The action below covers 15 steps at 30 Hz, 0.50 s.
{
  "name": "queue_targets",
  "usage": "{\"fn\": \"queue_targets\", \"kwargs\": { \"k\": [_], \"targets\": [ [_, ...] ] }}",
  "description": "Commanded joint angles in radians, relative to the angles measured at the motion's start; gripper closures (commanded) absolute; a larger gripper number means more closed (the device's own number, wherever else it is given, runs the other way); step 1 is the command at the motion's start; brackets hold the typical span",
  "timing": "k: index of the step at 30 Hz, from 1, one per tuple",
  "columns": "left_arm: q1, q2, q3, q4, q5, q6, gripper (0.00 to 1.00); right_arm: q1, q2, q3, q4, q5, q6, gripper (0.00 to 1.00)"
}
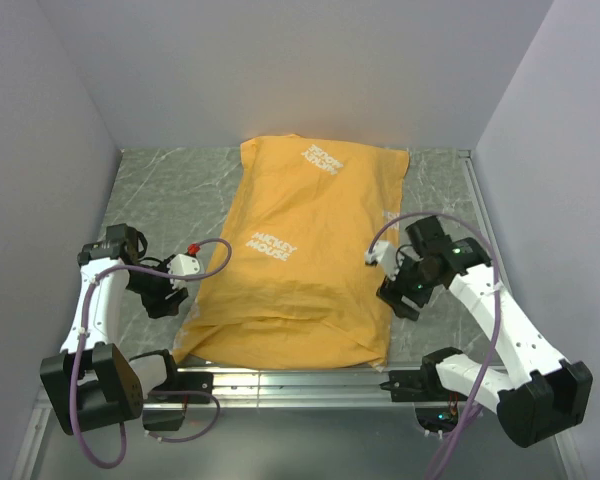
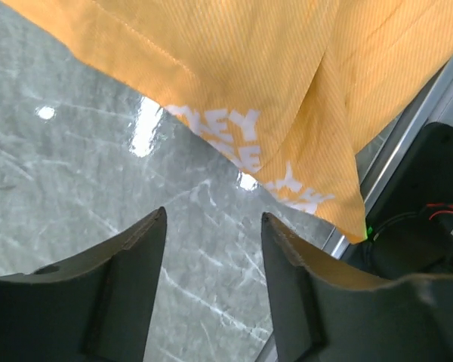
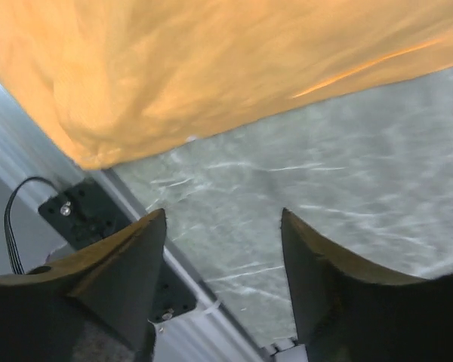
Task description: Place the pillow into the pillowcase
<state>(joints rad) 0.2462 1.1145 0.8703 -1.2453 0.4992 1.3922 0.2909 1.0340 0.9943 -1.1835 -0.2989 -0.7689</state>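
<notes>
The orange pillowcase (image 1: 300, 260) lies lengthwise down the middle of the table, plump, with white "MICKEY MOUSE" lettering on top. No pillow shows in any view. My left gripper (image 1: 168, 298) stands open beside the case's near left corner, over bare tabletop. In the left wrist view that corner (image 2: 287, 75) hangs just beyond the open left gripper (image 2: 214, 219), not touching it. My right gripper (image 1: 400, 297) stands open by the case's near right edge. The right wrist view shows the orange fabric (image 3: 211, 68) ahead of the empty right gripper (image 3: 223, 215).
Grey marble tabletop (image 1: 160, 190) shows on both sides of the case. A metal rail (image 1: 300, 380) runs along the near edge, close to the case's near end. Grey walls close in the left, back and right. A black bracket (image 3: 90, 219) sits on the rail.
</notes>
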Motion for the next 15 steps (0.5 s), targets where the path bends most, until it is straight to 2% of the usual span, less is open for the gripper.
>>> {"fn": "queue_targets", "kwargs": {
  "k": [1, 3, 4, 8, 9, 11, 15],
  "targets": [
    [-0.031, 0.021, -0.028, 0.03, 0.012, -0.042, 0.36, 0.074, 0.006, -0.094, -0.031, 0.081, 0.075, 0.17],
    [-0.076, 0.018, -0.054, 0.059, -0.013, -0.083, 0.25, 0.169, 0.026, -0.137, -0.038, 0.092, 0.129, 0.15],
    [-0.094, 0.01, -0.085, 0.079, -0.03, -0.102, 0.24, 0.198, 0.05, -0.144, -0.039, 0.093, 0.185, 0.15],
    [-0.163, -0.008, -0.148, 0.184, -0.079, -0.157, 0.22, 0.339, 0.153, -0.151, -0.022, 0.081, 0.304, 0.15],
    [-0.185, -0.012, -0.155, 0.196, -0.086, -0.171, 0.22, 0.411, 0.165, -0.151, -0.002, 0.121, 0.322, 0.08],
    [-0.205, -0.002, -0.178, 0.221, -0.094, -0.188, 0.21, 0.474, 0.191, -0.166, 0.051, 0.173, 0.385, 0.07],
    [-0.228, 0.044, -0.18, 0.218, -0.08, -0.141, 0.21, 0.686, 0.253, -0.181, 0.087, 0.283, 0.448, 0.07]
  ]
}}
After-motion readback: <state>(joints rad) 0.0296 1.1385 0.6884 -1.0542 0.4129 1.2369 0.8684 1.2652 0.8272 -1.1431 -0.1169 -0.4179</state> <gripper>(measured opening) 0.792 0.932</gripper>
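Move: The pillowcase's near-left corner lies about 12 cm back and 2 cm right of the left hand, 10 cm below it; the case's left side edge runs about 6 cm to that hand's right, level with it. From the right hand, the near-right corner is some 13 cm back, 3 cm left and 14 cm below, with the right side edge about 2 cm left, level with the hand. Both corners lie just in front of the metal rail. Sweep the right gripper back and down about 8 cm each way, drifting some 4 cm left over the case towards its near-right corner, and tilt the fingers to point nearly straight down. Meanwhile lower the left gripper about 5 cm, easing right and slightly back towards the near-left corner. Open both grippers wider on the way; don't close on the cloth yet. ##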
